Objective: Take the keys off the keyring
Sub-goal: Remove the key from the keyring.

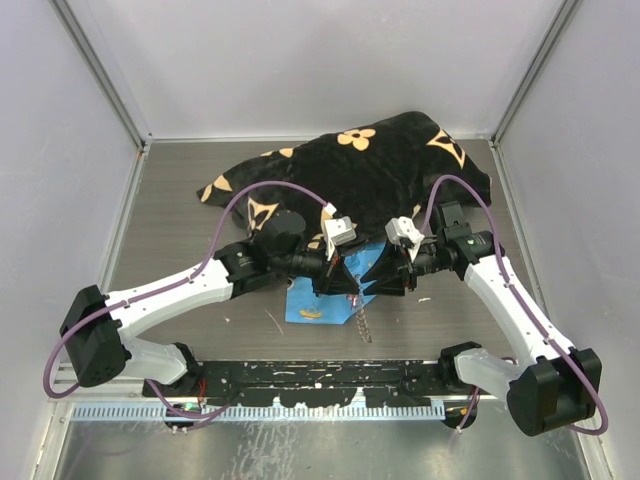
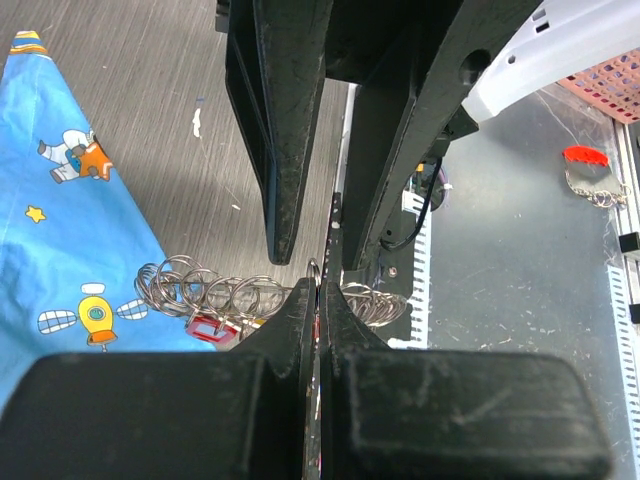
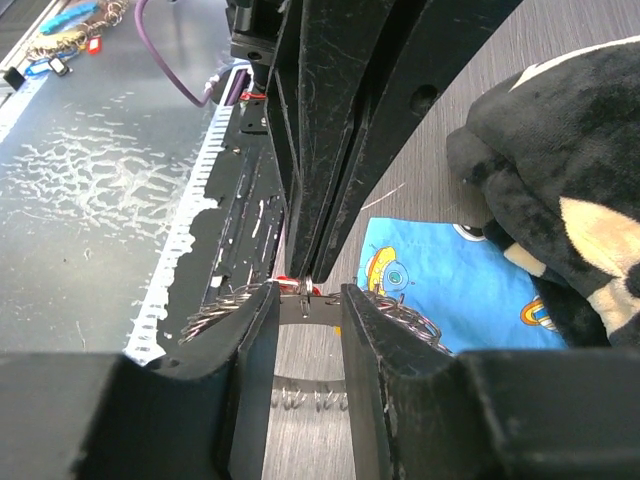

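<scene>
The keyring is a string of linked silver rings [image 2: 200,285], held up over the table between both grippers, with one end trailing down [image 1: 362,322]. A key with a red head [image 2: 205,326] hangs from it. My left gripper [image 2: 320,285] is shut on a thin ring seen edge-on. My right gripper [image 3: 308,292] faces it tip to tip. Its jaws stand partly apart on either side of that ring, and the rings [image 3: 400,315] run on past both fingers. Whether its pads touch the metal is hidden. In the top view the left gripper [image 1: 348,280] meets the right gripper [image 1: 372,278] mid-table.
A blue cartoon-print cloth [image 1: 305,305] lies under the grippers. A black cloth with tan flowers [image 1: 380,170] is heaped behind them. Off the table's near edge lie a red-headed key on a ring [image 2: 585,165] and a pile of rings and keys [image 3: 75,25].
</scene>
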`<state>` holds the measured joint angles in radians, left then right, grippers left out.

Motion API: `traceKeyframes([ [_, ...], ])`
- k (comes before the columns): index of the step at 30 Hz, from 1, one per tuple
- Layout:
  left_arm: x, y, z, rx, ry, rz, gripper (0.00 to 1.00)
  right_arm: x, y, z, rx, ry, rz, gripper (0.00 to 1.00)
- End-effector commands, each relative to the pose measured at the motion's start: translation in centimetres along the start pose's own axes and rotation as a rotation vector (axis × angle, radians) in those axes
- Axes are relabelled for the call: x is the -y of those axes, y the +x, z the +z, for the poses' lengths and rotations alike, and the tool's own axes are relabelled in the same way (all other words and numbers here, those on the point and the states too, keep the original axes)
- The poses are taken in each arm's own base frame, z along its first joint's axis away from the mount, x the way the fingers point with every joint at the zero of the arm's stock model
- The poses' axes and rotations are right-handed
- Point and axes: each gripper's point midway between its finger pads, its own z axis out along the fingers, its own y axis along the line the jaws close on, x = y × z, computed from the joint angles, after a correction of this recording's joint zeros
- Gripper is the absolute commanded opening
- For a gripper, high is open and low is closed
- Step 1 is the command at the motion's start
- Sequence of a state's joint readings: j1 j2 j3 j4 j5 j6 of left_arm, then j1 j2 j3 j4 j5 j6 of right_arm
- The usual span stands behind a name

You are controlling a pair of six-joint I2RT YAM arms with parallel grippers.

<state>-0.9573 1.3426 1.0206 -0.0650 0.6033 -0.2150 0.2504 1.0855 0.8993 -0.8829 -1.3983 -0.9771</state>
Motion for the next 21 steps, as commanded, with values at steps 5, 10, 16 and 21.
traceKeyframes([
  [5,1.58,-3.87,-0.43,0.095,0.047,0.078,0.0,0.4,0.43,0.37,-0.024,0.006,-0.009,0.32],
  [10,1.49,-3.89,-0.41,0.097,0.042,0.078,0.0,0.42,0.68,0.55,-0.036,0.004,-0.008,0.26],
  [16,1.28,-3.77,-0.29,0.097,0.036,0.069,0.0,0.38,0.67,0.63,-0.036,0.001,-0.004,0.1],
  [21,0.95,-4.02,-0.33,0.116,0.015,0.065,0.0,0.31,0.64,0.65,-0.039,0.001,-0.004,0.01],
])
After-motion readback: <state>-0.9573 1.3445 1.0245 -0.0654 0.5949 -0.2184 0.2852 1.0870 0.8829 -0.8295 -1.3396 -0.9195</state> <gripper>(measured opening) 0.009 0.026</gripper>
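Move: The left hand already pinches the keyring's small loop between its pads. From the right hand's partly open fingers that loop lies roughly 1 cm left and 1 cm down, level fore and aft. The steel hoop's middle hangs some 5 cm back from the loop and 3 cm lower, about in line sideways. The blue cloth's middle lies about 4 cm left of the right hand, 1 cm back and 20 cm down. Right hand sinks about 1 cm and closes on the small loop, while the left keeps its pinch. ##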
